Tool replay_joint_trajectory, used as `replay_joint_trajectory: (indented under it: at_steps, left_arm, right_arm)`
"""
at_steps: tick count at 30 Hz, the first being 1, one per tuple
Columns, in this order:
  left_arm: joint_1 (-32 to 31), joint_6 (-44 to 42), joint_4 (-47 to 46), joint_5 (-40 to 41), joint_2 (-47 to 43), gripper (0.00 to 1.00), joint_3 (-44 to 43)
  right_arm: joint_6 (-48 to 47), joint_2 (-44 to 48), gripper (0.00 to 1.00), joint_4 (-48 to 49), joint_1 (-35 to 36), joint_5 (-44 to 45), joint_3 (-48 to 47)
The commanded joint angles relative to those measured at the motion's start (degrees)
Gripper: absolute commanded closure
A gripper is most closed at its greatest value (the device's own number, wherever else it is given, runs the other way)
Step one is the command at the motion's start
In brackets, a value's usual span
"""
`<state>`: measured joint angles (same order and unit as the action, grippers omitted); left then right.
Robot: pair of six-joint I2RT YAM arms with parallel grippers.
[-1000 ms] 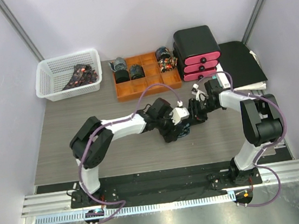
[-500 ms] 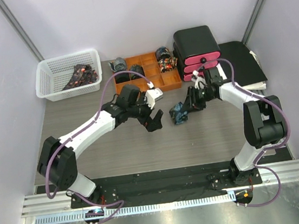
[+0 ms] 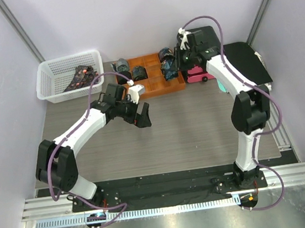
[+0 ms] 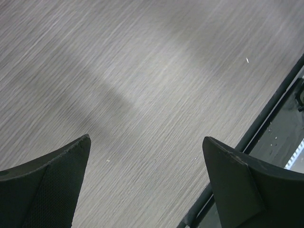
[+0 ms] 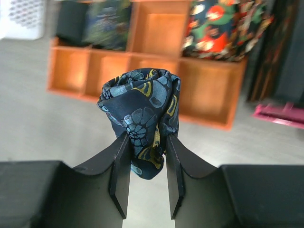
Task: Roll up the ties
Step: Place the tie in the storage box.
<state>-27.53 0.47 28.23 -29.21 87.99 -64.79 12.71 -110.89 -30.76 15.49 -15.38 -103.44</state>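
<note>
My right gripper [image 5: 146, 142] is shut on a rolled tie [image 5: 142, 111], dark navy with teal and gold flowers, held upright between the pads. In the top view this rolled tie [image 3: 168, 69] hangs over the right end of the orange tray [image 3: 157, 86], and my right gripper [image 3: 175, 64] reaches in from the back right. Other rolled ties [image 3: 122, 70] sit in the tray's compartments. Unrolled ties [image 3: 84, 76] lie in the white basket [image 3: 51, 84]. My left gripper [image 3: 142, 117] is open over bare table; its fingers [image 4: 47, 190] stand wide apart with nothing between them.
A black and pink drawer box [image 3: 201, 46] stands right of the tray, with a black flat pad [image 3: 249, 63] beside it. In the right wrist view the tray [image 5: 209, 97] holds a dark teal roll [image 5: 107, 23] and a red-patterned roll [image 5: 223, 28].
The right arm has carried the rolled tie from the table's middle up to the orange tray. The left gripper let go, opened wide and swung back to the left.
</note>
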Motion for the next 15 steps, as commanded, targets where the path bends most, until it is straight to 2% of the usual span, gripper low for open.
replay_joint_trajectory:
  at_steps: [1, 7, 15]
  left_arm:
    - [2.1, 3.2, 0.9, -1.7, -3.2, 0.0, 0.4]
    - [3.7, 4.5, 0.2, -1.4, -7.1, 0.0, 6.0]
    - [4.2, 5.9, -2.6, -0.6, -11.3, 0.0, 11.3]
  right_arm:
    - [-2.3, -6.3, 0.99, -1.2, 0.8, 7.2, -7.5]
    - [-2.7, -13.5, 0.99, 1.2, 4.0, 11.6, -19.4]
    - [-0.8, -20.0, 0.99, 3.5, 7.0, 18.0, -24.3]
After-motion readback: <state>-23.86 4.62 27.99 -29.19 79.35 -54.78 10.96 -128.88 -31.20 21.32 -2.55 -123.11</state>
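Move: The right hand holds the rolled tie. The storage box's empty middle-row cell, third from the left, lies about 7 cm ahead of that hand, 9 cm left and 14 cm below. In the same row, the red-patterned roll sits some 8 cm right of this cell and a dark floral roll 7 cm left of it; the black drawer cabinet stands about 12 cm ahead and 13 cm right of the hand. From the idle left hand the cell is roughly 26 cm ahead and 10 cm right. Still pinching the rolled tie, the right hand carries it forward over the storage box by some 7 cm, dipping over 5 cm, then swinging left about 4 cm while rising again by 2 cm; the wrist rolls a little, left side down. The open, empty left hand draws off to its left and slightly back, about 4 cm. ##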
